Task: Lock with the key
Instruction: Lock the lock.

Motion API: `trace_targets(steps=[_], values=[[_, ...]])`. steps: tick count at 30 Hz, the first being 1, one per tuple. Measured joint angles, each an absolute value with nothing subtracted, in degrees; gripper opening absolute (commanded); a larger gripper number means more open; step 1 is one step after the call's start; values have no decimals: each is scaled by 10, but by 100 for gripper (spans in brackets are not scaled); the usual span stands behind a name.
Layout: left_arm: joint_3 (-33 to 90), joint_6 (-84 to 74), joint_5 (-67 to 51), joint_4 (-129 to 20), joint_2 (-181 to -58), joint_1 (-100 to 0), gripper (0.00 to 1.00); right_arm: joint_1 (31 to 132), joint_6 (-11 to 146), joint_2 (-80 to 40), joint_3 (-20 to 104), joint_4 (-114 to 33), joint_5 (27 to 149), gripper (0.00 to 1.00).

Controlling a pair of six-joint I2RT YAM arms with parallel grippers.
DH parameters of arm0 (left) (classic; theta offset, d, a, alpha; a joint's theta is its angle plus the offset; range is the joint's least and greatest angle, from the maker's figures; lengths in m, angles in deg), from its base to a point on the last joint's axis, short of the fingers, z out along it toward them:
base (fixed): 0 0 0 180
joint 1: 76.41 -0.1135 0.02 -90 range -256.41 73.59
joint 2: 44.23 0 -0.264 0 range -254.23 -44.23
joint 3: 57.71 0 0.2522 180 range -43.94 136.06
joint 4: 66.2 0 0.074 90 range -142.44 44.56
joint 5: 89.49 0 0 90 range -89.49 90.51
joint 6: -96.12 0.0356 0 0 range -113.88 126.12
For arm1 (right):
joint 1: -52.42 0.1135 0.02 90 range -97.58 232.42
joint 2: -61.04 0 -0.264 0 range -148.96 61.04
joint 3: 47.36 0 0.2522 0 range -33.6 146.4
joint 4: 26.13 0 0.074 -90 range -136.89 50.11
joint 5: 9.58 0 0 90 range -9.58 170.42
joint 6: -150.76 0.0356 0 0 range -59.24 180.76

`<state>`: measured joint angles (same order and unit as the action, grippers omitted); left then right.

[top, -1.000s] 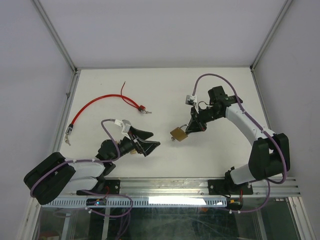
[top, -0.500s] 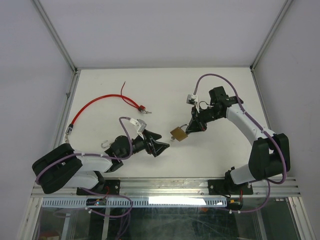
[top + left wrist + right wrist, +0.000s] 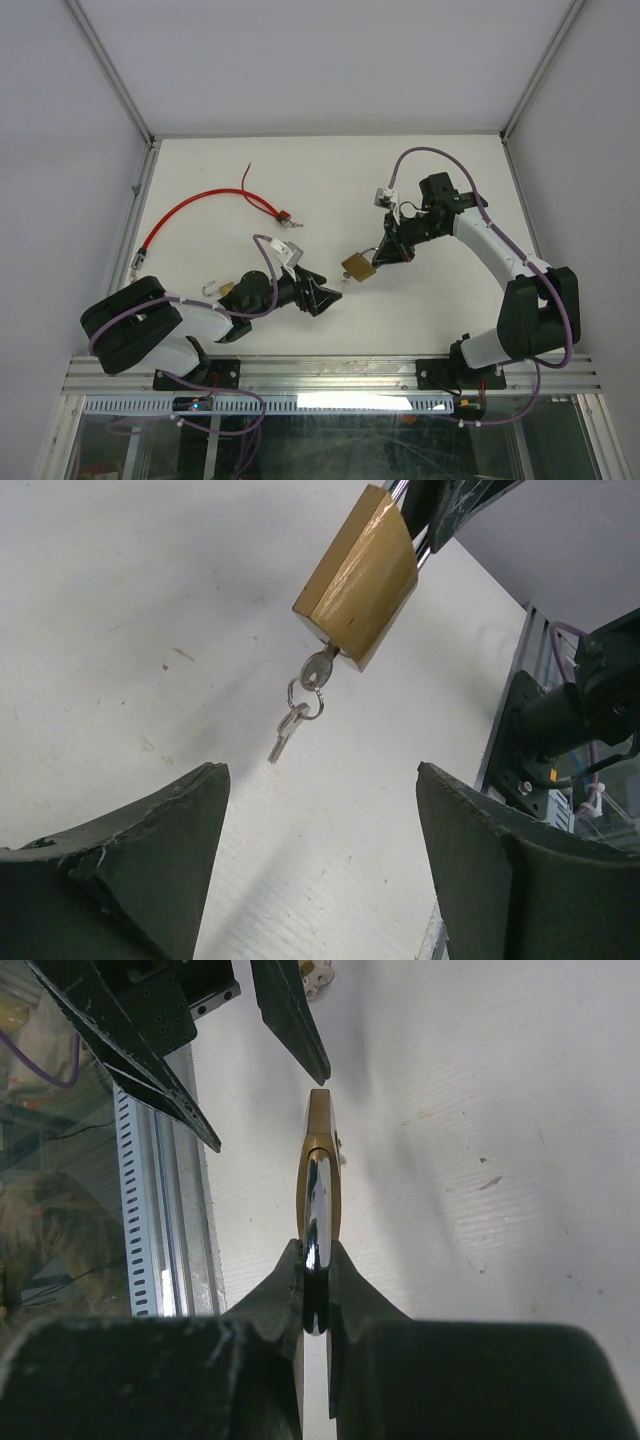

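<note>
A brass padlock [image 3: 357, 267] hangs above the table, and my right gripper [image 3: 385, 252] is shut on its steel shackle [image 3: 316, 1210]. In the right wrist view the padlock [image 3: 320, 1150] points away from my right gripper [image 3: 316, 1250], edge on. A key [image 3: 318, 670] sits in the keyhole at the bottom of the padlock [image 3: 360, 575], with spare keys [image 3: 285, 735] dangling from its ring. My left gripper [image 3: 320, 770] is open with nothing between its fingers, a short way below the key. In the top view my left gripper [image 3: 325, 295] lies just left of the padlock.
A red cable [image 3: 200, 205] with a metal end [image 3: 286, 216] lies at the back left of the table. A second brass padlock rests beside my left arm. An aluminium rail [image 3: 330, 375] runs along the near edge, and frame posts stand at the corners.
My left arm has reached right toward the padlock and its jaws have narrowed a little. The right arm and padlock have stayed put.
</note>
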<state>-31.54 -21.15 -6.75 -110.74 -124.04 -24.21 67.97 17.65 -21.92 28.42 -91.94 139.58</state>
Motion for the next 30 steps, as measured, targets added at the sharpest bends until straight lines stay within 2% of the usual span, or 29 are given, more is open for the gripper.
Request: trace_targets(steps=[2,8,15,22,25,27,30], values=[[-315,-211,-68,-1108,-1250,-239,68,680,176,-219,284,-919,1396,0],[-290,-208,-70,-1122,-1312,-234,65,679,177,-219,284,-917,1396,0],[-259,-175,-53,-1155,-1375,-220,56,679,178,-219,284,-916,1396,0],[-224,-132,-33,-1146,-1387,-220,49,678,178,-219,284,-916,1396,0],[-206,-121,-26,-1130,-1387,-220,41,678,178,-219,284,-916,1396,0],[-199,-117,-20,-1118,-1387,-220,30,678,178,-219,284,-916,1396,0],[-192,-110,-18,-1101,-1387,-219,21,678,177,-219,284,-909,1396,0]])
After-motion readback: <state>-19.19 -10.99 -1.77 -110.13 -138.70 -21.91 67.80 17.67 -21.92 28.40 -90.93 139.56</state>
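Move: The key sticking out of the padlock is roughly 5 cm ahead of the left hand, 4 cm to its right and 2 cm lower. The spare key dangles on its ring about 2 cm beneath that key; the padlock body sits about 1 cm beyond the key, 3 cm farther right and 3 cm higher. From the right hand, gripping the shackle, the key is some 8 cm left, 3 cm back and 6 cm down. Bring the left gripper in on the key: sink about 3 cm while easing to the right, then push forward about 4 cm, rising slightly and still edging right, until the fingertips stand either side of the key's head. Narrow the wide-open fingers to about a third open on the way, tilting the wrist some 10 degrees, and hold the padlock still by its shackle with the right gripper. ##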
